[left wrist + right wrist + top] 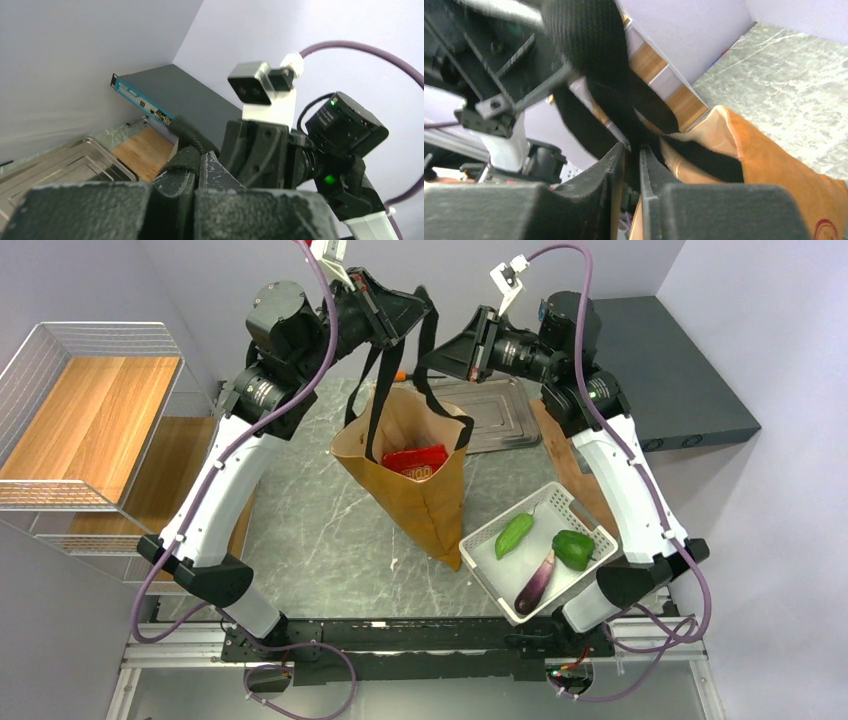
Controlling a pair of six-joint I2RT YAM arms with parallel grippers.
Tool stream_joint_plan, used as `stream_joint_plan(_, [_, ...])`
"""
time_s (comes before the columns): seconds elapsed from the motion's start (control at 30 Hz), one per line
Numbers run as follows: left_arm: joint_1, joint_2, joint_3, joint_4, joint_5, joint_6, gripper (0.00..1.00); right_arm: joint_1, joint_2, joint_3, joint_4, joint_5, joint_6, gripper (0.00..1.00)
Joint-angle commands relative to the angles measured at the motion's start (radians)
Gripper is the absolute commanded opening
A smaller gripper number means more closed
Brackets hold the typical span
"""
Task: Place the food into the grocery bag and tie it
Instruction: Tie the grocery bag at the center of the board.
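The mustard grocery bag (432, 502) hangs tilted above the marble table with its mouth open. A red snack packet (415, 462), part of the food, lies inside it. The bag's black straps (376, 400) run up to both grippers. My left gripper (405, 312) is shut on a strap (181, 161) high above the bag. My right gripper (442, 358) faces it from the right, jaws slightly open around a strap (596, 55) just above the bag's orange fabric (774, 165). In the left wrist view the left gripper (202, 162) points at the right arm's wrist (257, 150).
A white basket (497, 519) at the front right holds a long green pepper (513, 535), a green bell pepper (573, 548) and a purple eggplant (535, 583). A wire shelf (90, 420) stands at the left. A metal tray (500, 415) and a dark box (670, 370) lie behind.
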State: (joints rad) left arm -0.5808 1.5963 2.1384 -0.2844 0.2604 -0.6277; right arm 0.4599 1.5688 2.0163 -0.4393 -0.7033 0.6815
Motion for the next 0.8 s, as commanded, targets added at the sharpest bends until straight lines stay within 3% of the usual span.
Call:
stream_joint_plan(0.0, [0.000,-0.051,0.028,0.156,-0.023,0.029,0.00,0.012,-0.095,-0.058,-0.009,-0.054,0.028,0.48])
stream_joint_plan(0.1, [0.000,-0.046,0.037,0.167,-0.023,0.024,0.00,0.012,-0.103,-0.072,-0.055,-0.032,0.013,0.97])
stream_joint_plan(0.13, [0.000,-0.043,0.043,0.167,-0.022,0.022,0.00,0.012,-0.104,-0.069,-0.080,-0.012,-0.004,0.99])
stream_joint_plan(0.47, [0.000,-0.037,0.050,0.177,-0.010,0.005,0.00,0.003,-0.077,-0.016,-0.202,0.244,-0.120,1.00])
stream_joint_plan(0.7, [0.000,-0.033,0.054,0.182,-0.010,-0.001,0.00,0.004,-0.032,-0.013,-0.141,0.203,-0.103,1.00])
stream_joint_plan(0.77, [0.000,-0.033,0.054,0.179,-0.011,0.000,0.00,0.004,-0.017,0.004,-0.123,0.181,-0.093,0.91])
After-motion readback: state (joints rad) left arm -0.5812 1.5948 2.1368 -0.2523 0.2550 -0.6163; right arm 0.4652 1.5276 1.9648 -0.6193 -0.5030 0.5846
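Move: The black handle strap is still nipped in the right hand's fingertips. Below that hand, the bag's open mouth lies about 22 cm down, 1 cm back and 2 cm to the left; the baking tray is some 16 cm ahead, 12 cm right and 48 cm down; and the white basket is 15 cm back, 22 cm right and 47 cm down. From the left hand, shut on the strap's top, the nipped stretch is roughly 9 cm below and 4 cm back. The strap comes free as the right hand spreads its fingers wide while easing back about 2.5 cm. That hand then goes down and forward along the hanging strap towards the bag mouth, ending some 4.5 cm lower and 2 cm farther right, fingertips dipping and swinging some 10 degrees clockwise, fingers kept open. The left hand keeps hold of the strap's top, practically in place. ##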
